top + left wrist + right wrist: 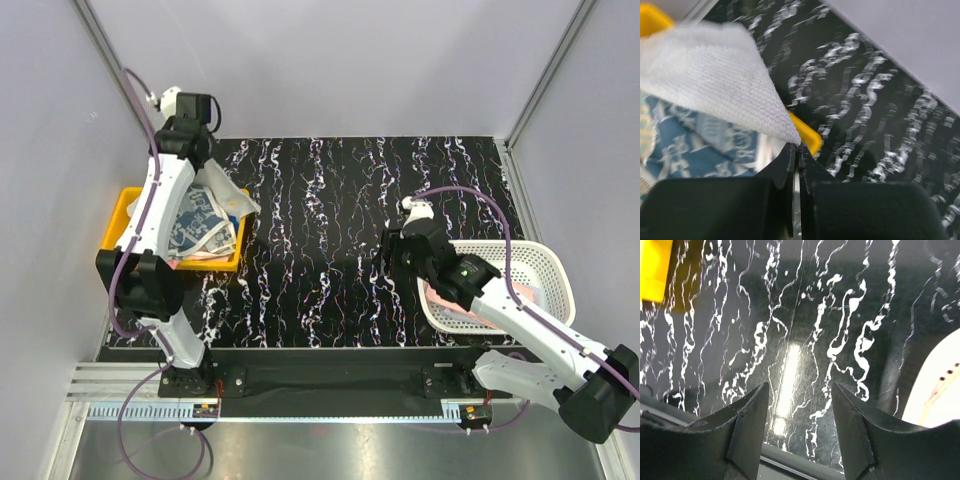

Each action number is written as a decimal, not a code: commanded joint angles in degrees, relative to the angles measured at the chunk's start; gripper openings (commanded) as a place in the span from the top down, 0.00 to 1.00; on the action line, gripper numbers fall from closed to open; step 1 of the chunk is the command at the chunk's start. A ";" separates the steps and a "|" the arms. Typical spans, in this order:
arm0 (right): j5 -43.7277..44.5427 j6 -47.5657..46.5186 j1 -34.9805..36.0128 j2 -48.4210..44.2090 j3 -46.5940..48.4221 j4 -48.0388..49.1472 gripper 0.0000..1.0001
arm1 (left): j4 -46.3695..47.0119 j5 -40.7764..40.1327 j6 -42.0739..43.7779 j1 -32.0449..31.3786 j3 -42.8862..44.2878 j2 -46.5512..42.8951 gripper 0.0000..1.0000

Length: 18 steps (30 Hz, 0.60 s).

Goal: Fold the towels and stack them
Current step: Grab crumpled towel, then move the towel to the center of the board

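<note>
My left gripper point(797, 146) is shut on the corner of a white towel point(715, 80), which lifts off the pile in the yellow tray point(810, 137). Under it lies a white towel with a blue print point(685, 150). From above, the white towel point(228, 192) and the printed one point(200, 230) sit in the tray point(118, 218) with the left gripper point(212, 178) over them. A pink towel point(468, 305) lies in the white basket point(545, 262). My right gripper point(800, 390) hangs open over the bare mat, nothing between its fingers; from above the right gripper point(388, 258) is left of the basket.
A black mat with white marbling point(330, 220) covers the table between tray and basket. The basket's rim point(935, 390) shows at the right of the right wrist view, and a tray corner point(652, 267) at its top left. Grey walls stand on three sides.
</note>
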 commanded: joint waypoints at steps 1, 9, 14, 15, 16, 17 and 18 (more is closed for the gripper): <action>4.41 -0.04 -0.68 0.54 5.40 -1.52 0.40 | -2.13 3.79 5.20 -5.15 9.78 0.30 1.00; 6.60 0.48 -2.70 3.09 11.29 -4.07 0.41 | -5.12 5.37 10.03 -16.22 25.18 2.05 1.00; 8.10 0.48 -4.63 3.00 13.40 -5.57 0.40 | -3.90 7.57 11.18 -22.55 23.80 0.48 1.00; 8.19 0.31 -4.98 2.91 13.58 -5.83 0.41 | -3.03 7.66 9.87 -24.65 20.04 -1.62 1.00; 8.80 0.48 -5.42 2.56 13.93 -6.27 0.41 | -1.28 8.09 9.25 -25.81 15.74 -3.29 1.00; 9.24 0.40 -5.51 2.39 14.02 -6.53 0.41 | 1.70 9.66 8.81 -27.21 10.92 -5.66 1.00; 9.50 0.48 -5.60 2.04 14.11 -6.71 0.41 | 6.60 9.94 6.46 -29.57 0.43 -9.94 1.00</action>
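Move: The open middle of the table, where the left hand is taking the crumpled white towel it already holds by one corner, is about 29 cm to its right, 15 cm back and 26 cm down. The yellow box of remaining towels sits some 13 cm back, 4 cm left and 22 cm below it. From the empty right hand, the table middle is about 8 cm ahead, 13 cm left and 16 cm down, and the white basket about 3 cm back, 23 cm right and 14 cm down. Keeping its shut pinch on the corner, the left arm sweeps the towel away from over the yellow box, quickly, some 20 cm to the right towards the table middle, lifting it about 13 cm on the way and dipping slightly at the end, drifting a little back, while the hand turns roughly 35 degrees clockwise and its fingertips tilt up. The right hand, open and empty, rises about 5 cm and eases forward and left towards the arriving towel, turning slightly clockwise without touching it. ##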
